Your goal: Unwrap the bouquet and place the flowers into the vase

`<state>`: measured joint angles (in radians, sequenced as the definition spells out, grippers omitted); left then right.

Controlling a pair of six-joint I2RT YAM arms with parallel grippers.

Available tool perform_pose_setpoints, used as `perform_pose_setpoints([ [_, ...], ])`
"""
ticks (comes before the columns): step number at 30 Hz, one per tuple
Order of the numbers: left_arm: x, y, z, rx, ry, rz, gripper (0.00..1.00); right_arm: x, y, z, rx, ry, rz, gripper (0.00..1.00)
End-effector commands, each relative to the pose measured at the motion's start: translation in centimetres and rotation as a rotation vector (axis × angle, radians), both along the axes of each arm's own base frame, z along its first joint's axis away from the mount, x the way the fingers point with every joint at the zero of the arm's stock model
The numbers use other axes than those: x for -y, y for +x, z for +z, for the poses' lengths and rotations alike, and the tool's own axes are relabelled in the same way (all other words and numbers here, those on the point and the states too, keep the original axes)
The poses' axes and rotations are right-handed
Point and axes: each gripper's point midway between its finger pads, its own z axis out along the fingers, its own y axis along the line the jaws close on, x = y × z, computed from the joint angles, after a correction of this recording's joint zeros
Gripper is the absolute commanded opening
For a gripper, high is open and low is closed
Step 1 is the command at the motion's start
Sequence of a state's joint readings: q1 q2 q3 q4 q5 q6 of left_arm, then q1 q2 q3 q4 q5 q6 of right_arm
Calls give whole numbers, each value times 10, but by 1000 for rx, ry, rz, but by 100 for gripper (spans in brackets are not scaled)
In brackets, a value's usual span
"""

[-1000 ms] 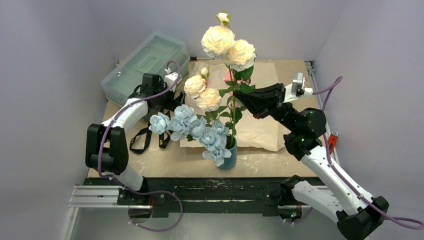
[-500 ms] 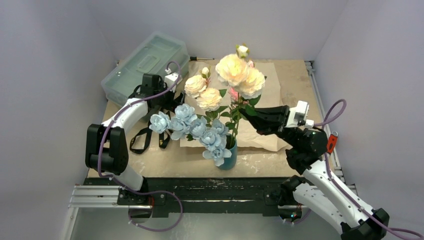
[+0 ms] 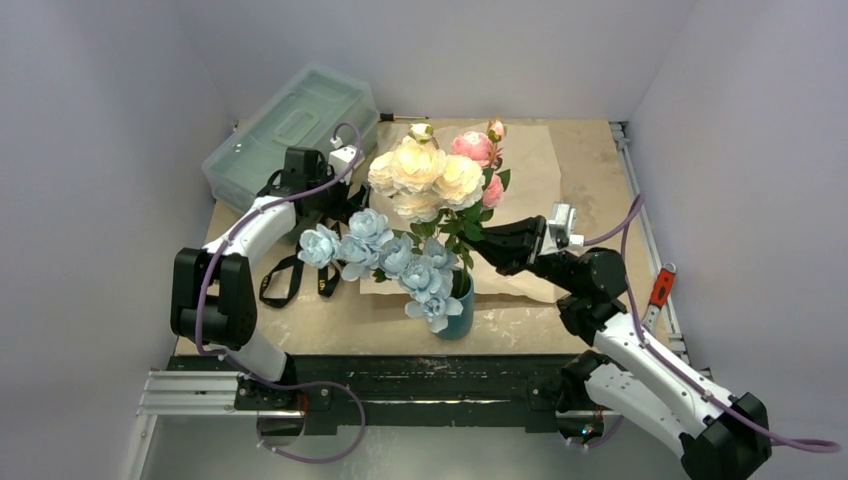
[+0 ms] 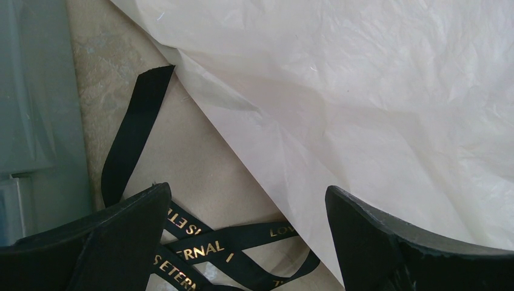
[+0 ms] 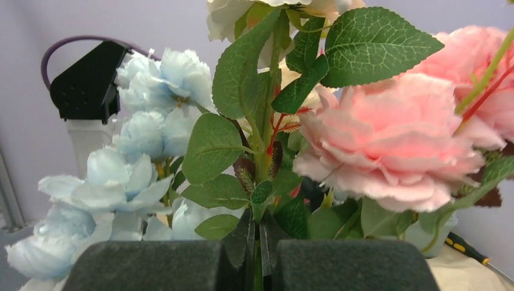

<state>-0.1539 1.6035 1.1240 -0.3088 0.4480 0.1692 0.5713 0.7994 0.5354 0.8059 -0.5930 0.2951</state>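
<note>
The teal vase (image 3: pixel 458 310) stands near the table's front edge, and pale blue blossoms (image 3: pixel 400 255) rise from it. My right gripper (image 3: pixel 482 243) is shut on the green stem (image 5: pixel 260 163) of the cream-white roses (image 3: pixel 425 170), with pink peonies (image 3: pixel 475 148) beside them. The stem is pinched between the right gripper's (image 5: pixel 256 257) fingers. Leaves hide whether its lower end is inside the vase. The bouquet's wrapping paper (image 3: pixel 540 180) lies spread flat. My left gripper (image 3: pixel 345 205) hangs open over the paper's edge (image 4: pixel 363 91) and the black gold-lettered ribbon (image 4: pixel 206 242), holding nothing.
A translucent grey-green toolbox (image 3: pixel 290 125) sits at the back left, close to my left arm. The loose ribbon (image 3: pixel 290 275) trails on the table to the left of the vase. A screwdriver (image 3: pixel 400 117) lies at the back, and a red-handled tool (image 3: pixel 660 285) at the right edge.
My right gripper has come down and toward the vase with the cream-rose stem, so the roses now sit low among the other flowers. The left arm has not moved.
</note>
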Motion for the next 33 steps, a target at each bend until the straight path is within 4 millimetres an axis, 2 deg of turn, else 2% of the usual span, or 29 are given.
perform_pose_setpoints([
  [1,2,11,18,68,5,-14,100,-1,-10,-11,98,-29,16,0],
  [2,2,11,18,67,6,-15,100,-2,-12,-15,101,-37,20,0],
  [4,2,12,18,69,8,-13,100,-2,-15,-23,105,-56,27,11],
  [6,2,12,19,71,8,-12,100,-1,-16,-28,99,-64,28,16],
  [16,5,16,29,82,-15,-6,100,10,-16,-30,24,-97,-31,53],
  [23,7,23,52,121,-40,-6,100,24,-20,-15,-30,-85,-90,65],
  [27,9,29,71,144,-80,-2,100,32,-21,-8,-52,-84,-123,72],
  [33,18,36,107,200,-137,-22,100,44,-17,13,-65,-67,-192,79],
])
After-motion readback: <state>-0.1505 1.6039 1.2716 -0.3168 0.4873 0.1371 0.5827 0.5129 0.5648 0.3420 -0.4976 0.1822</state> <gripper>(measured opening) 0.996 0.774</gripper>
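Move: My right hand has the cream roses' stem pinched above the vase. The vase's middle lies some 28 cm below, 1 cm to the left and about 2 cm nearer my base. The pink roses stand about 9 cm farther out, 1 cm right and 4 cm higher than this hand. The blue flowers are roughly 12 cm left, 5 cm back and level with it. From my left hand the vase is about 23 cm back, 20 cm right and 3 cm lower. I lower my right hand about 4 cm with the cream roses, opening my fingers early on the way down so they let go of the stem. Still opening to about three quarters, I back off some 3 cm to the right and 2 cm towards my base, then rise 3 cm away from the stems. Late on, my empty, open left hand lifts about 6 cm and edges forward above the ribbon. ##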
